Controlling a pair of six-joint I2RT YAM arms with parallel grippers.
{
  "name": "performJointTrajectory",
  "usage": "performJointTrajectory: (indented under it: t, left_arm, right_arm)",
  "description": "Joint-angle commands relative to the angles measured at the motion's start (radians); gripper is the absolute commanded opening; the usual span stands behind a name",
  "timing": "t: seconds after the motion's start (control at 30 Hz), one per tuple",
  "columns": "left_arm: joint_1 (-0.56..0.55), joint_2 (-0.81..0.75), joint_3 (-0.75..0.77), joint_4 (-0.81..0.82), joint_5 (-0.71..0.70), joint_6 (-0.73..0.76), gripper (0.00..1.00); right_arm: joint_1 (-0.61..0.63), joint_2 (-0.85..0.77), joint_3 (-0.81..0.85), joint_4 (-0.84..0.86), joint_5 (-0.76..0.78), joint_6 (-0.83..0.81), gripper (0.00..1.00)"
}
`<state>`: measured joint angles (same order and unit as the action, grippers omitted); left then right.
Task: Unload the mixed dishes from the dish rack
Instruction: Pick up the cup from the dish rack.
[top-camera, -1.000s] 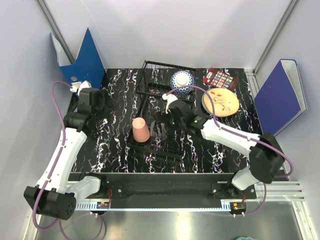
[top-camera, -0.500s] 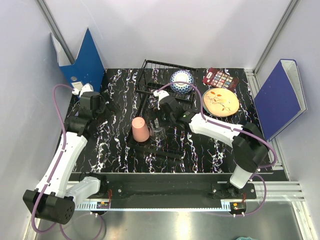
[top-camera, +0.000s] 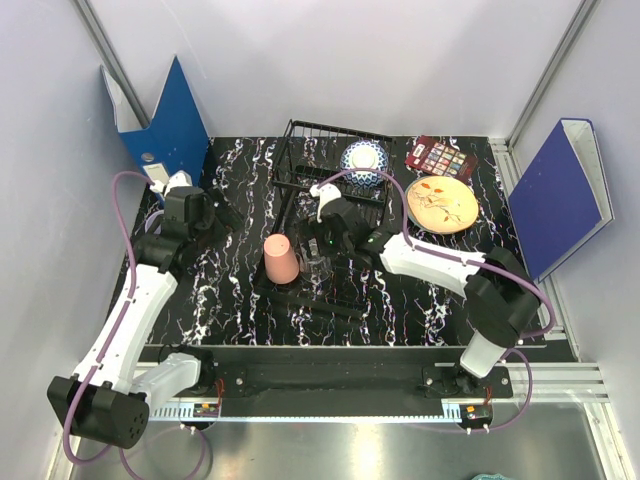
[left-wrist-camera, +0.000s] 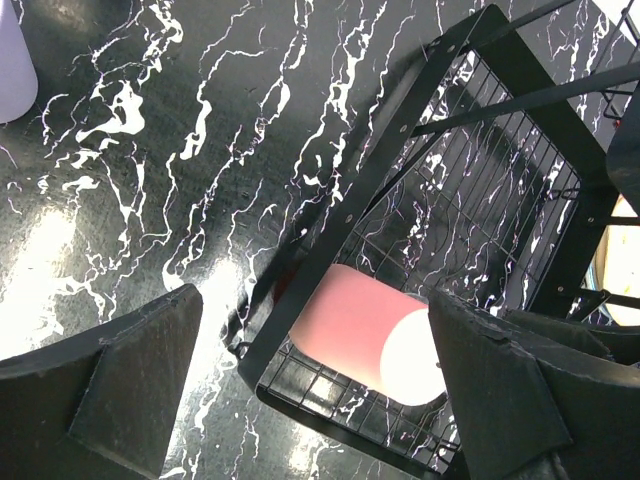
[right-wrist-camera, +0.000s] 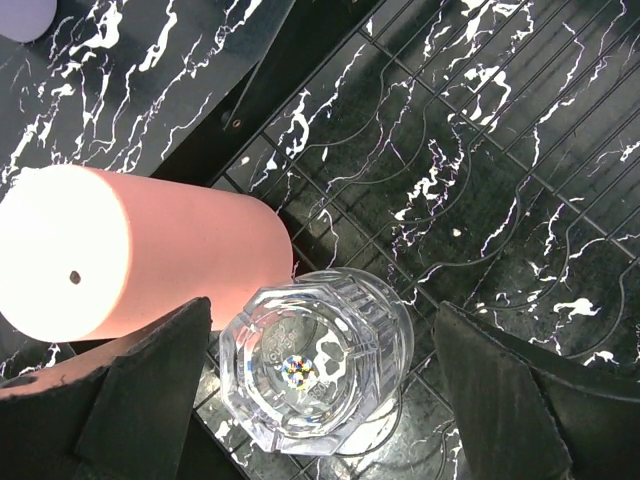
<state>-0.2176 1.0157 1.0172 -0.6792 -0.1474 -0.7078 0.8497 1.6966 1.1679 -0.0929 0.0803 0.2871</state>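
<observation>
The black wire dish rack stands mid-table. A salmon-pink cup stands upside down in its flat tray part, with a clear glass cup upside down just to its right. My right gripper is open, low over the tray, one finger on each side of the clear glass, next to the pink cup. My left gripper is open and empty, left of the rack, looking down at the pink cup. A blue-and-white bowl sits in the raised section. A lavender cup shows at the frame edge.
A cream orange-patterned plate lies on the table right of the rack, with the dark red palette behind it. Blue binders stand at the back left and far right. The walls close in on both sides.
My right gripper has moved left and down over the tray until its fingers flank the clear glass. My left gripper has shifted a little right, toward the rack.
</observation>
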Motion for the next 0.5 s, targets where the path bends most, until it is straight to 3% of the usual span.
performJointTrajectory:
  t: [0.0,0.47]
  left_arm:
    - [-0.006,-0.019,-0.006,0.053,0.019,-0.004,0.99]
    - [-0.016,-0.043,-0.022,0.059,0.016,-0.021,0.99]
  right_arm:
    - [0.023,0.009,-0.074,-0.094,0.004,0.067,0.99]
    - [0.055,-0.043,-0.158,-0.041,0.052,0.107,0.99]
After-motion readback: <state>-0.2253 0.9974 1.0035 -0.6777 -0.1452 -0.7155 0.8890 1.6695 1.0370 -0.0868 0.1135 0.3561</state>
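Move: The clear cup stands under the right hand, about 4 cm back of it, 2 cm to its right and 6 cm below. Close beside it, the pink cup sits roughly 4 cm back and 5 cm left of the hand, also some 5 cm down, with the rack's near rail about 12 cm back and 1 cm right. From the left hand the clear cup is around 17 cm right, 4 cm back and 15 cm lower. Down and back, with a slight drift to its right, the right hand drops towards the clear cup after first hanging almost still. It sinks about 4 cm and draws back some 3 cm, mostly in a late quick dip, fingers wide open and straddling the line to the cup beside the pink one. No touch on the cup can be made out. ##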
